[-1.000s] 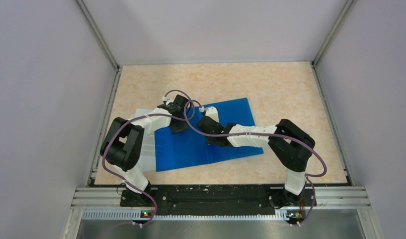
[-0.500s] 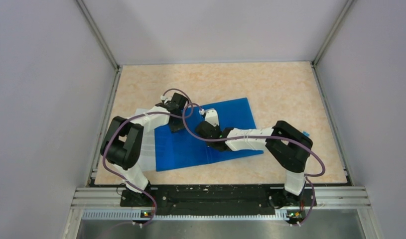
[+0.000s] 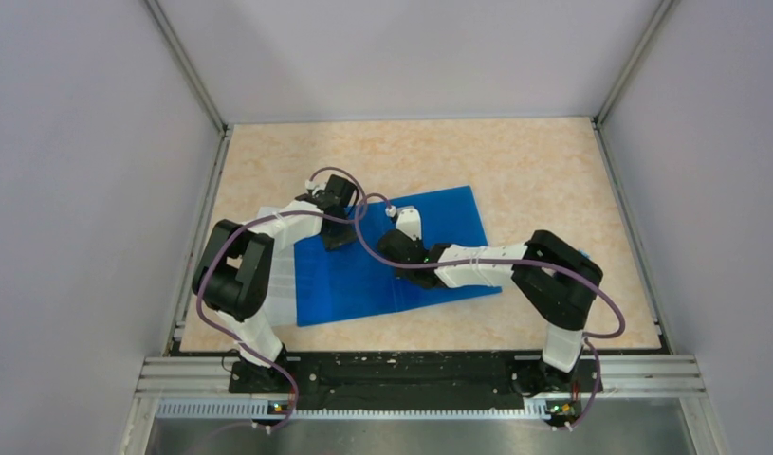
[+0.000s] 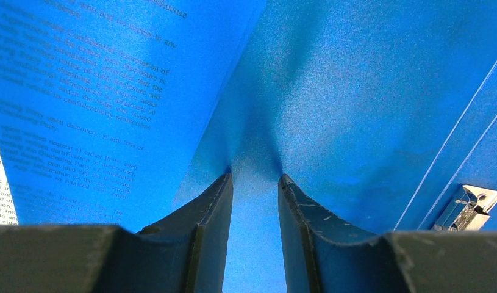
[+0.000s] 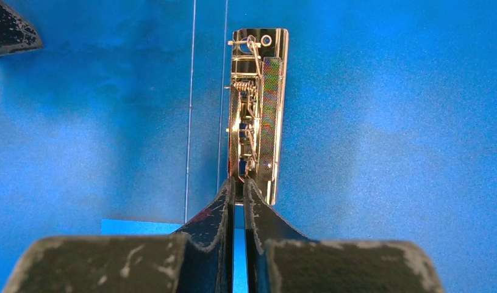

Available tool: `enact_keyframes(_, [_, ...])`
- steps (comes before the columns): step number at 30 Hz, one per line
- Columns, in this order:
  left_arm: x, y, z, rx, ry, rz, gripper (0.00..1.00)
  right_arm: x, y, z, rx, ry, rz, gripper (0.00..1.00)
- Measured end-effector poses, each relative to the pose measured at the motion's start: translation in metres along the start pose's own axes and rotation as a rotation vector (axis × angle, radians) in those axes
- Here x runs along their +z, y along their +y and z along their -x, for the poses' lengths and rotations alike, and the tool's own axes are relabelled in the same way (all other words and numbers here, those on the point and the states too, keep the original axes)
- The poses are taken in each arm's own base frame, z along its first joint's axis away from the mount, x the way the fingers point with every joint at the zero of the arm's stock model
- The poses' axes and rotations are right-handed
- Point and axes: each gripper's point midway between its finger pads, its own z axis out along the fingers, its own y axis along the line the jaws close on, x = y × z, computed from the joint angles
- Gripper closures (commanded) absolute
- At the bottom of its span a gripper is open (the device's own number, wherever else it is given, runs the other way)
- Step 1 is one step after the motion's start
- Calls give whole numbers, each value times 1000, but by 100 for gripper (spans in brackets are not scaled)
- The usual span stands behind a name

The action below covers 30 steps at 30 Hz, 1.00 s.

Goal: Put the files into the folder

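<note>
The blue folder [image 3: 439, 227] lies open on the table. The white printed files [image 3: 276, 275] lie under its left half, and their text shows through the blue cover [image 4: 81, 79]. My left gripper [image 3: 337, 226] has its fingertips [image 4: 224, 183] pressed down on that left cover, jaws apart with only blue plastic between them. My right gripper [image 3: 407, 222] is over the folder's spine. Its fingers [image 5: 226, 194] are closed to a thin slit at the near end of the metal clip [image 5: 255, 110]. The clip also shows in the left wrist view [image 4: 468, 207].
The table [image 3: 534, 161] is beige, with grey walls on three sides and metal rails along the left and right edges. A black rail runs along the near edge [image 3: 401, 370]. A small blue thing [image 3: 579, 254] peeks out behind the right arm's elbow.
My right gripper has shifted slightly to the right along the folder's spine. My left gripper has stayed on the left cover, moving only a little.
</note>
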Motion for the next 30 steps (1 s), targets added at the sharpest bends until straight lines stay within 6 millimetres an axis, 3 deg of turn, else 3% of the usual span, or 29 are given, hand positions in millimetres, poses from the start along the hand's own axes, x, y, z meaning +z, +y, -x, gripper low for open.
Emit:
enact_keyframes(14, [1, -6, 2, -3, -3, -26, 58, -9, -4, 6, 18, 37, 33, 98])
enact_keyframes(19, [1, -9, 2, 13, -4, -42, 58, -14, -1, 14, 12, 54, 52, 85])
enact_keyframes(25, [-5, -15, 4, 65, -6, -57, 58, -19, 1, 37, 6, 68, 85, 54])
enact_keyframes(30, [-7, -18, 3, 109, -4, -47, 57, -21, -15, 51, 23, 88, 99, 53])
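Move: The metal clip of the open folder has its near end right at the right fingers, which are already shut on the tip of its lever; its middle lies about 5 cm ahead, 1 cm to the right and 1 cm lower. A light-blue square on the cover sits roughly 4 cm back and 3 cm left of that hand. From the left hand, down at the cover, the clip's middle is some 14 cm right and 1 cm back; the files, partly under the cover, are about 11 cm left and 6 cm back. The clip's lever is pulled upward by the tip, the right hand rising slowly 1 to 2 cm with its fingers shut; these then open to about half and let go, and the hand speeds up and slightly forward, ending about 5 cm higher over the clip. The left hand, fingers still half open, edges some 1.5 cm right towards the clip and rises about 1 cm. ##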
